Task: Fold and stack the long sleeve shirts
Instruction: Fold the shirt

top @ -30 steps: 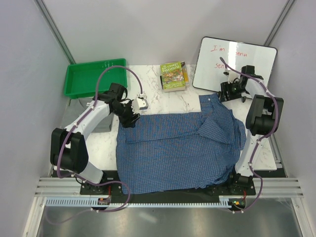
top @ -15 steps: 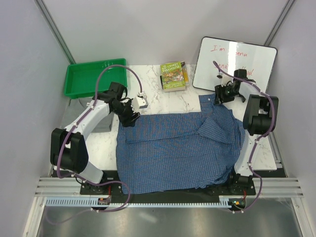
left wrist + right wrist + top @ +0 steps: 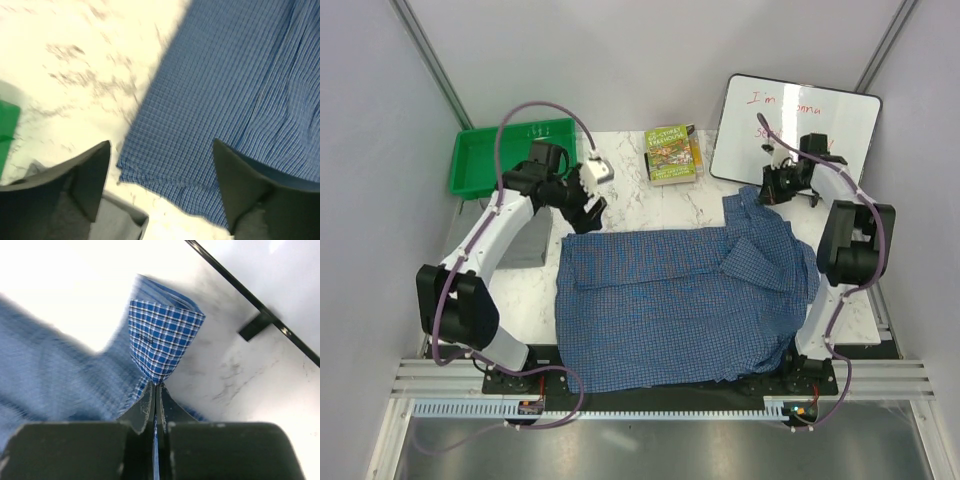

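The blue checked shirt lies spread over the middle of the table, its near hem over the front edge. At its far right corner my right gripper is shut on a pinch of the cloth. The right wrist view shows checked fabric rising out of the shut right gripper. My left gripper hangs open above the shirt's far left corner, with nothing between its fingers. The folded grey shirt lies just left of the blue one, partly under the left arm.
A green tray sits at the far left corner. A book lies at the back middle. A whiteboard leans at the back right, close behind the right gripper, and its black frame shows in the right wrist view.
My right gripper has closed on the blue shirt's far right corner. The left gripper has risen and drawn back from the far left corner, opening a little wider.
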Robot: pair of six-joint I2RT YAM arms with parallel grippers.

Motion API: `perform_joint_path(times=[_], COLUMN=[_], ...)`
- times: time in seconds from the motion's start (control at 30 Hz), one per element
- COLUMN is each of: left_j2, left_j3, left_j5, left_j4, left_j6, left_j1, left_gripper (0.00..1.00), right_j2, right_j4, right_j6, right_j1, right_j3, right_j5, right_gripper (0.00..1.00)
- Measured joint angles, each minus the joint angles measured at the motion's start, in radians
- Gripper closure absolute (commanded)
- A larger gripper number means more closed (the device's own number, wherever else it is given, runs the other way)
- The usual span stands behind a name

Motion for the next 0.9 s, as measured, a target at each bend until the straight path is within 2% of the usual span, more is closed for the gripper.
perform_joint_path(times=[0.23,0.37,0.47,0.53,0.73,0.9], left_j2=[-0.002,-0.020,-0.066,-0.108,-0.215,-0.217], left_j3=[0.236,0.249,0.166,0.083,-0.266,-0.330], left_j5=[0.198,0.350,0.473,0.496,0.432,0.333], left_j4=[0.134,0.271,0.359,0.394,0.620,0.698], left_j6=[-0.187,-0.231,-0.181,-0.113,0.016,0.007], left_j1=[0.026,0.004,-0.017,-0.055,-0.295,-0.415], left_gripper=[0.01,0.00,0.00,0.00,0.00,0.00], right_j2=[-0.333,-0.526,-0.669,-0.753,-0.906,-0.919], right_j4=[-0.111,-0.166,-0.211,-0.234,-0.263,-0.230], right_j6=[-0.075,-0.149,-0.214,-0.255,-0.315,-0.317], right_j1=[0.088,0.177,0.250,0.298,0.449,0.491], right_j3=[-0.004,-0.042,-0.118,-0.176,-0.287,-0.322], right_j5=[-0.144,-0.185,-0.172,-0.145,-0.051,-0.021], right_gripper=[1.00,1.00,1.00,1.00,1.00,1.00])
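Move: The blue shirt's far right corner is already pinched in the right fingers, about 4 cm above the table; the shirt's middle lies some 25 cm back and 22 cm to the left. From there the books are about 12 cm ahead and 24 cm left, the whiteboard's lower edge 3 cm ahead and 4 cm right. From the left hand, the held corner is some 10 cm ahead, 44 cm right and 10 cm lower, the shirt's far left corner 2 cm ahead and 8 cm left, 15 cm below. The right hand keeps the shirt corner pinched and lifts it quickly off the table, sweeping it about 20 cm up, 20 cm back and 15 cm left over the shirt towards its middle, turning roughly 40 degrees counter-clockwise and easing to a stop with the cloth hanging from its fingers. Meanwhile the empty left hand opens wide and climbs to clear the table, then swings right, back and down again towards the held corner, ending some 18 cm farther right and turned clockwise, its open fingers facing the hanging cloth without having closed on it. ##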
